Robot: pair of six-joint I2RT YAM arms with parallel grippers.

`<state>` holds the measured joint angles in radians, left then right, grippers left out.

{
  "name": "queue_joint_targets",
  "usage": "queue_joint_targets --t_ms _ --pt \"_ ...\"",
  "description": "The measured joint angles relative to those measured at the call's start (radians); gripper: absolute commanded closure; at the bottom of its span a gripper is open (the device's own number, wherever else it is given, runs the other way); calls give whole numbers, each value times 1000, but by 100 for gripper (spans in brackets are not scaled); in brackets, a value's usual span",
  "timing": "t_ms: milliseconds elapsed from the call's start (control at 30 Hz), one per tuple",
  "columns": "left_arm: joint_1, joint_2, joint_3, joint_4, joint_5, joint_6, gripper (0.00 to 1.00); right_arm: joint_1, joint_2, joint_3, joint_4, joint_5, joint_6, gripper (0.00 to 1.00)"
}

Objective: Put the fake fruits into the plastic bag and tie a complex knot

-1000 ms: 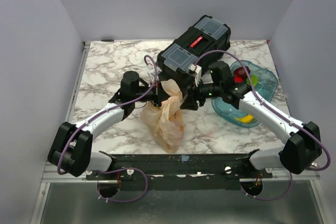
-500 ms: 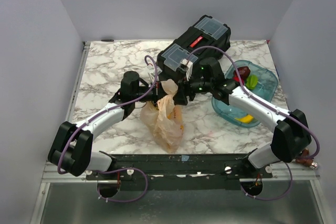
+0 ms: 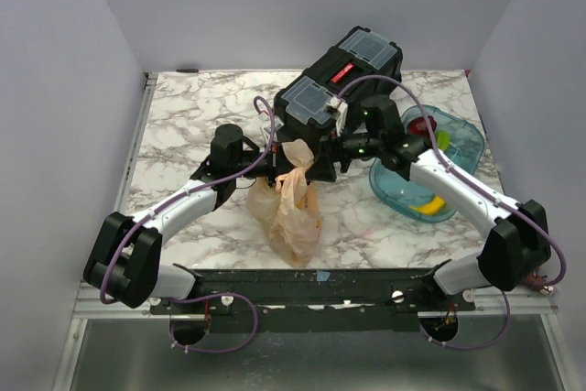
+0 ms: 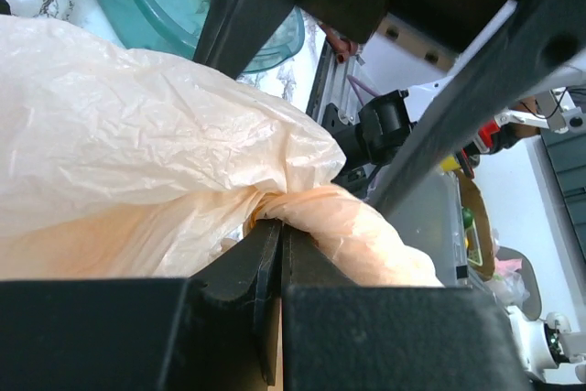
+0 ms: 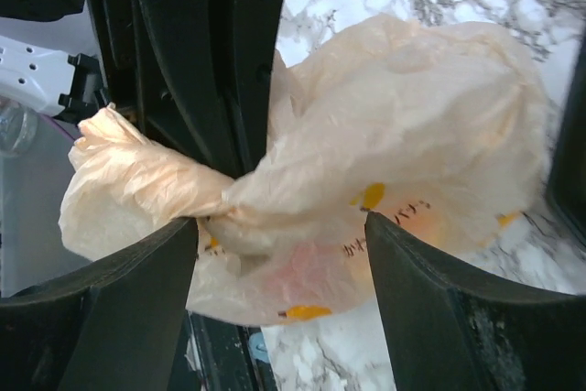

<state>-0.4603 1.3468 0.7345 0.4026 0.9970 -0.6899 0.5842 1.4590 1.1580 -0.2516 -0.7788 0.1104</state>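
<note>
The peach plastic bag (image 3: 295, 215) lies on the marble table in front of the toolbox, its top gathered into a twisted neck (image 5: 220, 200). Whether that neck is a knot I cannot tell. My left gripper (image 3: 275, 168) is shut on the bag's gathered plastic (image 4: 357, 231) from the left. My right gripper (image 3: 322, 162) stands open on the right, its fingers (image 5: 137, 290) straddling the bag (image 5: 412, 125) without pinching it. A reddish blur shows through the bag's skin. Fake fruits lie in the blue tray: a red one (image 3: 421, 124), a green one (image 3: 442, 140) and a yellow banana (image 3: 430, 207).
The black toolbox (image 3: 343, 75) stands diagonally just behind both grippers. The translucent blue tray (image 3: 389, 191) sits right of the bag, under the right arm. The marble table (image 3: 183, 116) ends at a black rail along the near edge.
My right gripper's jaws have spread wider around the bag's top, and the right arm has shifted slightly. The left gripper has kept its grip in place.
</note>
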Motion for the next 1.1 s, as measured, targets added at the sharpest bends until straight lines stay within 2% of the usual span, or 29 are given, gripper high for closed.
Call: queue_joint_targets --t_ms 100,233,367,600,933,1033,1100 --pt "0 0 0 0 3 -1 100 -50 -54 0 -58 -16 -29 28" --pt "0 8 0 0 7 -3 100 -70 -124 -3 -127 -32 -69 47" --pt "0 13 0 0 8 -4 100 -68 -146 -36 -155 -51 -101 56" --pt "0 14 0 0 9 -4 100 -68 -104 -100 -146 -61 -83 56" --pt "0 16 0 1 10 -5 100 -61 -51 -106 -14 -121 8 54" --pt "0 19 0 5 10 -8 100 -55 -45 -106 12 -140 20 58" --pt "0 22 0 11 10 -13 100 -51 -39 -105 23 -154 22 65"
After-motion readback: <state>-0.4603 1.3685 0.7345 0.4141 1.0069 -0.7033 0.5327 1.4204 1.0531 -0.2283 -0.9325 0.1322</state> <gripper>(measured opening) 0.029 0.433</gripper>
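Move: The small bag tip poking out beneath the twisted neck lies about 3 cm back, 2 cm left and 1 cm below the right hand. The left fingers already pinch the neck; from that hand the tip is some 4 cm right, level fore-and-aft, 2 cm lower. From the right hand, the bag's loose flap is about 5 cm ahead and 5 cm left, 1 cm up, and the fruit-filled bag body 16 cm back, 7 cm left, 12 cm down. The right hand backs off about 4 cm to the right, clear of the neck, rising slightly and drawing back about 2.5 cm while its wide-open fingers narrow to less than half open, then sinks some 4 cm and comes in again about 2.5 cm leftward, rising 1 cm, so that the fingertips end on either side of the little bag tip without shutting. The left hand stays put and keeps its pinch on the twisted neck, fingers pointing right. ##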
